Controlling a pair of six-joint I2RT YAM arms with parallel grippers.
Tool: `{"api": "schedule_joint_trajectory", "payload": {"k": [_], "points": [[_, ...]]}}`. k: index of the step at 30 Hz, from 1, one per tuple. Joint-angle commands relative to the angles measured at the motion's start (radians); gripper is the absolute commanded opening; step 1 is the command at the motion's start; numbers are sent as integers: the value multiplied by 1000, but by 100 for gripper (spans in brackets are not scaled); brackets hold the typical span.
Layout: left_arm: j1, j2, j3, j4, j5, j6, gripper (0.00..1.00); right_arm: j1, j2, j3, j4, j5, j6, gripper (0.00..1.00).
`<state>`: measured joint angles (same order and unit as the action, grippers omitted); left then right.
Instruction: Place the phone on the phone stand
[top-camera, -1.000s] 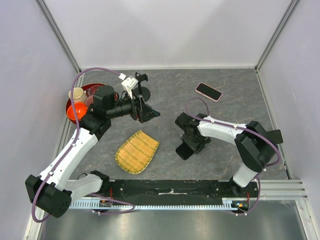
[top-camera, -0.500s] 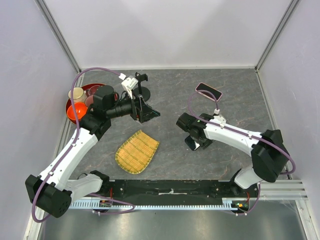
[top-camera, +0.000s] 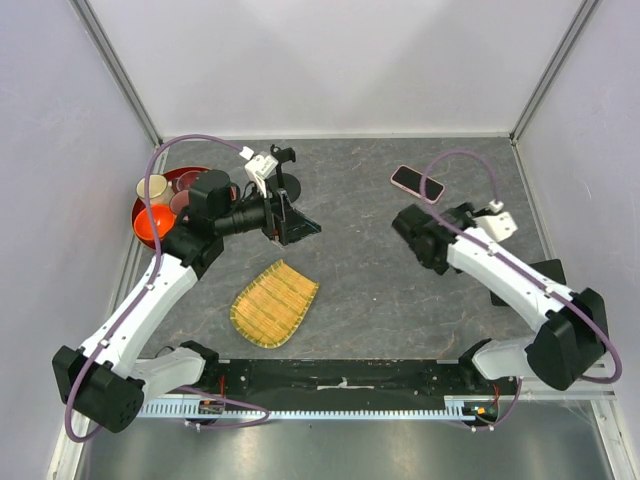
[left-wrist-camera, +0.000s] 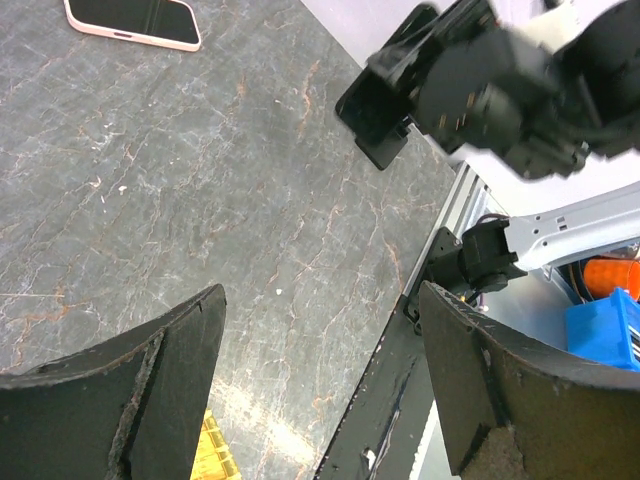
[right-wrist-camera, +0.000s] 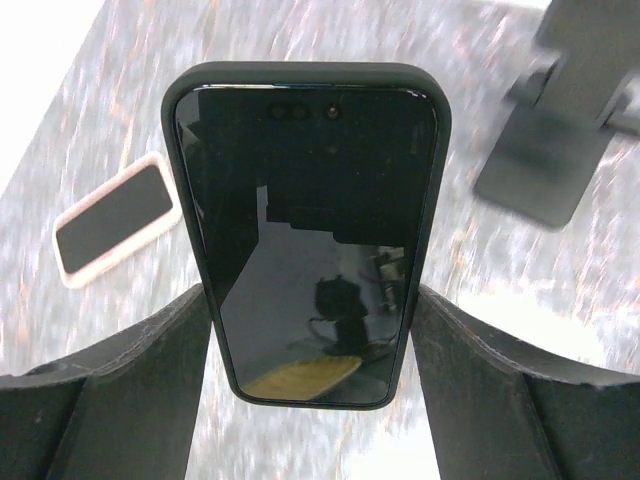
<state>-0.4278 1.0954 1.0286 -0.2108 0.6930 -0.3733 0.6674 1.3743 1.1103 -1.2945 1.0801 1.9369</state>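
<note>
The pink-cased phone (top-camera: 415, 182) lies flat, screen up, at the back right of the table, a purple cable crossing above it. It also shows in the left wrist view (left-wrist-camera: 132, 20) and the right wrist view (right-wrist-camera: 118, 230). A black holder (top-camera: 285, 184), with disc base, thin post and clamp, stands at the back left. My right gripper (top-camera: 420, 235) (right-wrist-camera: 310, 300) is shut on an all-black phone (right-wrist-camera: 308, 220), held above the table just in front of the pink phone. My left gripper (top-camera: 295, 225) (left-wrist-camera: 320, 300) is wide open and empty, just in front of the holder.
A yellow bamboo mat (top-camera: 275, 300) lies front left of centre. A red tray (top-camera: 140, 215) with bowls and cups sits at the far left. The black angular folding phone stand (right-wrist-camera: 545, 150) shows blurred in the right wrist view. White walls close in three sides.
My right arm has lifted the all-black phone from the table's middle and swung it right and back toward the pink phone. My left arm has stayed still.
</note>
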Motion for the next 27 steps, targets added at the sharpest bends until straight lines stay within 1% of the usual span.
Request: {"api": "schedule_joint_trajectory", "payload": {"k": [1, 5, 6, 8, 9, 11, 12, 18, 21, 25, 26, 27], "points": [[-3, 4, 1, 30, 39, 10, 84, -162, -60, 74, -163, 181, -136, 0], [-3, 11, -2, 31, 39, 8, 84, -278, -113, 79, -163, 222, -229, 0], [-3, 11, -2, 33, 39, 8, 84, -326, -130, 80, -163, 228, -249, 0], [-3, 21, -4, 33, 42, 4, 84, -377, -141, 86, -163, 244, -311, 0], [-3, 24, -4, 36, 48, 1, 84, -426, -142, 91, -163, 244, -331, 0], [-5, 30, -10, 50, 53, -6, 83, -475, -152, 91, -163, 250, -371, 0], [-5, 34, -13, 53, 57, -12, 83, -521, -156, 89, -163, 248, -377, 0], [-9, 52, -18, 56, 50, -10, 83, -603, -143, 74, -163, 271, -357, 0], [-11, 47, -16, 48, 43, -6, 83, -643, -124, 88, -155, 254, -363, 0], [-11, 32, -18, 51, 36, 2, 83, -664, -121, 34, -56, 231, -452, 0], [-11, 31, -18, 53, 34, 1, 83, -708, -115, 22, -45, 224, -452, 0], [-11, 31, -18, 51, 31, 4, 83, -721, -116, 11, -36, 224, -451, 0]]}}
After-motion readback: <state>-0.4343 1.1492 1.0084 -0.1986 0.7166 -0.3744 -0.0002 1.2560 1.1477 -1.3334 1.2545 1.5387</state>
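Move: The phone is already between the right fingers. The phone stand it is bound for lies roughly 20 cm to this hand's right and 6 cm nearer the robot, its middle some 12 cm lower. The pink phone lies about 27 cm ahead of the right hand, 5 cm to its left, 16 cm below. From the left hand the phone stand is some 55 cm to the right, 5 cm back and 24 cm down. The phone, still pinched by its sides, is swept by the right hand about 20 cm to the right towards the phone stand, first rising some 5 cm, then also drawing back, and slowing as it nears. Meanwhile the wrist turns roughly 30 degrees clockwise and the fingers keep their hold. The left hand, open and empty, sinks about 2 cm. ##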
